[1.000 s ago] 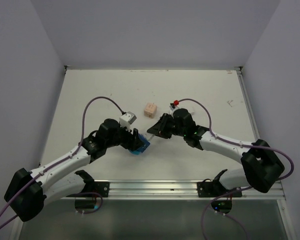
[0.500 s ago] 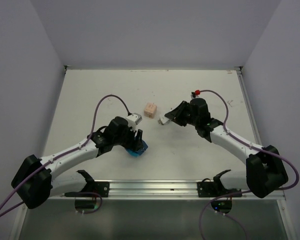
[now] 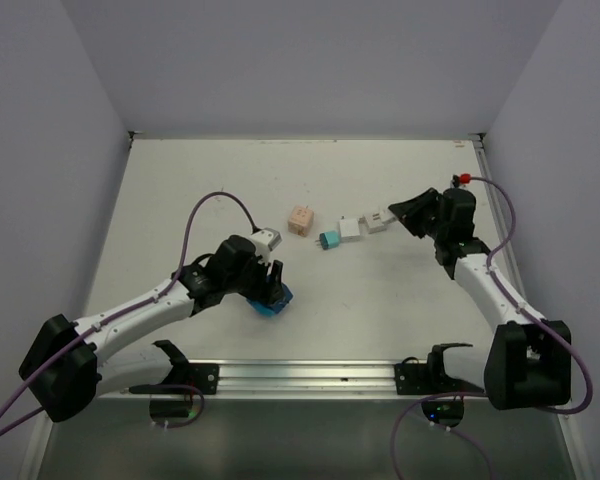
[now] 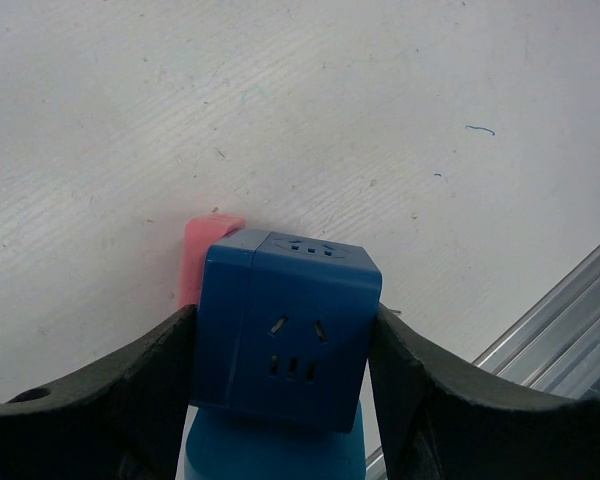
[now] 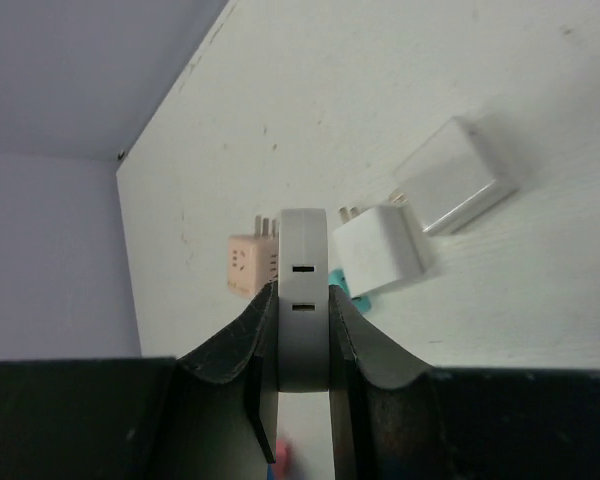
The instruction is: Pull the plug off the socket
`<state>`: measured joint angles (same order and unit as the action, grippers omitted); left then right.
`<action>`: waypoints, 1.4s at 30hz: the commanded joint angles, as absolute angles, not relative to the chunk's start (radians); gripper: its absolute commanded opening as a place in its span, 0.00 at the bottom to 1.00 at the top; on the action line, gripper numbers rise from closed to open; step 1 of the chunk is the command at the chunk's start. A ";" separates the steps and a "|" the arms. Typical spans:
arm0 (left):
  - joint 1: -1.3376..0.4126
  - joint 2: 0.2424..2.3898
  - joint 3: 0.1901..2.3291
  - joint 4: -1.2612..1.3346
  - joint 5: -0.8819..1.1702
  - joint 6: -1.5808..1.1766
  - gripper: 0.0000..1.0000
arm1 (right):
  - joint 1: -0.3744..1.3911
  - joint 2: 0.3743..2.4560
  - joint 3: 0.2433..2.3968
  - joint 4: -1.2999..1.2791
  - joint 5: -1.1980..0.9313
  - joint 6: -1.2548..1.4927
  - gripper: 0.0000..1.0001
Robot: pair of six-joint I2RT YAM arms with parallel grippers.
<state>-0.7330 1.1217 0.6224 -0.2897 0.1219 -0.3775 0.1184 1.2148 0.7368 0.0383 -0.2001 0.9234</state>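
Observation:
A dark blue socket cube (image 4: 285,340) stands on a lighter blue base (image 4: 270,445); it also shows in the top view (image 3: 276,298). My left gripper (image 4: 283,325) is shut on the cube's two sides, low over the table in the top view (image 3: 270,285). My right gripper (image 5: 302,300) is shut on a flat white plug (image 5: 302,260) with two small slots in its face. In the top view my right gripper (image 3: 400,211) is far right of the cube, well apart from it. The plug's white end shows at the fingertips there.
A peach cube adapter (image 3: 300,218) lies mid-table. A teal plug (image 3: 329,241) and two white adapters (image 3: 350,227) (image 3: 377,220) lie in a row between it and my right gripper. A pink piece (image 4: 202,255) sits behind the blue cube. A metal rail (image 3: 300,375) runs along the near edge.
My right gripper has moved right and away from the blue cube with the white plug in it, uncovering the teal plug and white adapters. My left gripper still grips the cube.

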 commanded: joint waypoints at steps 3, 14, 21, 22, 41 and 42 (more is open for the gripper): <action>-0.736 1.089 0.687 -0.261 0.077 -0.420 0.00 | -0.039 1.235 0.664 0.119 -0.253 0.899 0.00; -0.735 1.118 0.738 -0.287 -0.026 -0.439 0.00 | -0.084 1.522 0.678 0.340 -0.336 0.920 0.00; -0.735 1.135 0.752 -0.290 -0.038 -0.428 0.00 | -0.086 1.637 0.701 0.411 -0.327 0.884 0.03; -0.735 1.137 0.752 -0.288 -0.038 -0.428 0.00 | -0.087 1.643 0.701 0.417 -0.322 0.877 0.04; -0.735 1.152 0.752 -0.269 -0.028 -0.422 0.00 | -0.107 1.402 0.709 0.083 -0.195 0.709 0.84; -0.733 1.151 0.752 -0.264 -0.028 -0.420 0.00 | -0.104 1.379 0.704 0.052 -0.207 0.704 0.85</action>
<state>-0.7334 1.1580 0.7010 -0.3229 -0.0242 -0.4259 -0.1051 1.4750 0.6693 0.1726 -0.2344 0.7715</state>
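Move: The right hand already holds the white plug. It is taken to a bare patch of table about 4 cm ahead, 6 cm to the right and 15 cm below. At that same level, a white box stands about 6 cm ahead and straight in line, another white plug 4 cm ahead and 7 cm left, the teal plug 1 cm ahead and 12 cm left. From the left hand the patch is some 20 cm ahead, 31 cm right and 6 cm lower. Rightward first, about 7 cm, then mostly down some 13 cm and a little forward, the right hand brings the held plug to the table beside the white box, tipping about 10 degrees downward. Its fingers open wide and let go, and the hand lifts off, drawing slightly back and right. The left hand keeps its grip on the blue socket, easing about 3 cm forward and slightly up. ##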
